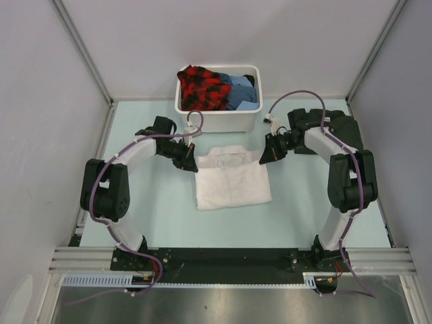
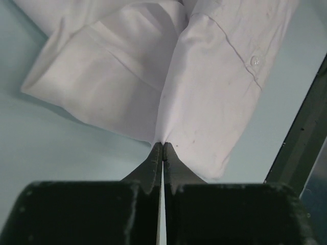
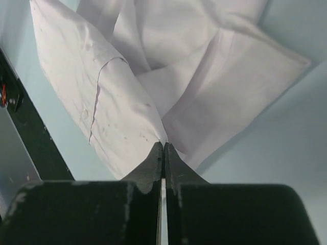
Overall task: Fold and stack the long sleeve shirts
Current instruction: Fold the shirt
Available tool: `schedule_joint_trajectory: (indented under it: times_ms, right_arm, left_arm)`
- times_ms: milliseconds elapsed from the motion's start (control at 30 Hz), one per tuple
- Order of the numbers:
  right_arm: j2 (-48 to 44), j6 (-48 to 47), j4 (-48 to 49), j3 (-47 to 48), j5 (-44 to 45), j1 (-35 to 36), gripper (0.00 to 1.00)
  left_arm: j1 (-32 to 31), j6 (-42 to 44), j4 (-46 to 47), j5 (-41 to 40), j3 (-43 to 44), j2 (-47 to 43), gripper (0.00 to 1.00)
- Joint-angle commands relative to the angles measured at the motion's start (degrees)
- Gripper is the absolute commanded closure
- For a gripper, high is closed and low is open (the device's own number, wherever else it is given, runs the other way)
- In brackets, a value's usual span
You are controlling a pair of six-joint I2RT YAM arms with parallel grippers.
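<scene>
A white long sleeve shirt point(image 1: 231, 179) lies partly folded as a rough rectangle in the middle of the pale green table, collar end toward the back. My left gripper point(image 1: 194, 164) is shut on the cloth at its far left corner. In the left wrist view the jaws point(image 2: 162, 145) pinch a fold of white cloth point(image 2: 204, 92), and a button shows on the placket. My right gripper point(image 1: 264, 158) is shut on the far right corner. In the right wrist view the closed tips point(image 3: 164, 145) bite the shirt's edge point(image 3: 117, 117).
A white plastic tub point(image 1: 219, 116) stands just behind the shirt, holding a red-and-black plaid garment point(image 1: 206, 88) and blue cloth point(image 1: 241, 91). Grey walls and metal posts enclose the table on both sides and at the back.
</scene>
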Motion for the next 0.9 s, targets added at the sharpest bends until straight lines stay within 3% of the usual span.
schedule_joint_trajectory:
  times_ms: [0, 467, 867]
  right_arm:
    - [2.82, 3.69, 4.78, 5.52, 0.25, -0.92, 1.0]
    - [11.96, 5.8, 6.62, 17.47, 1.3, -2.15, 1.0]
    - [19.52, 10.28, 13.74, 23.98, 3.15, -4.17, 1.0]
  left_arm:
    - [1.37, -1.23, 4.27, -3.2, 5.39, 1.65, 1.0]
    - [2.34, -2.81, 7.25, -7.24, 16.73, 9.04, 1.0]
    - [2.25, -9.58, 17.71, -13.29, 18.06, 13.25, 1.0]
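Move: My left hand already pinches the shirt's left side edge. From it the shirt's far part lies on the table roughly 8 cm ahead, 16 cm to the right and 4 cm below; the laundry bin's middle is some 34 cm ahead and 12 cm right. My right hand, shut on the other side edge, has that far part about 5 cm ahead and 18 cm left, the bin 31 cm ahead and 21 cm left, and the black shirt stack about 18 cm ahead and 36 cm right. With both hands still shut on the shirt's side edges, I carry the stretched edge between them straight forward together, about 12 cm, over the shirt's far part and towards the bin. I stay nearly level, with a slight rise, then my right hand eases down a little; both sets of fingers swing some 10 degrees towards forward. ##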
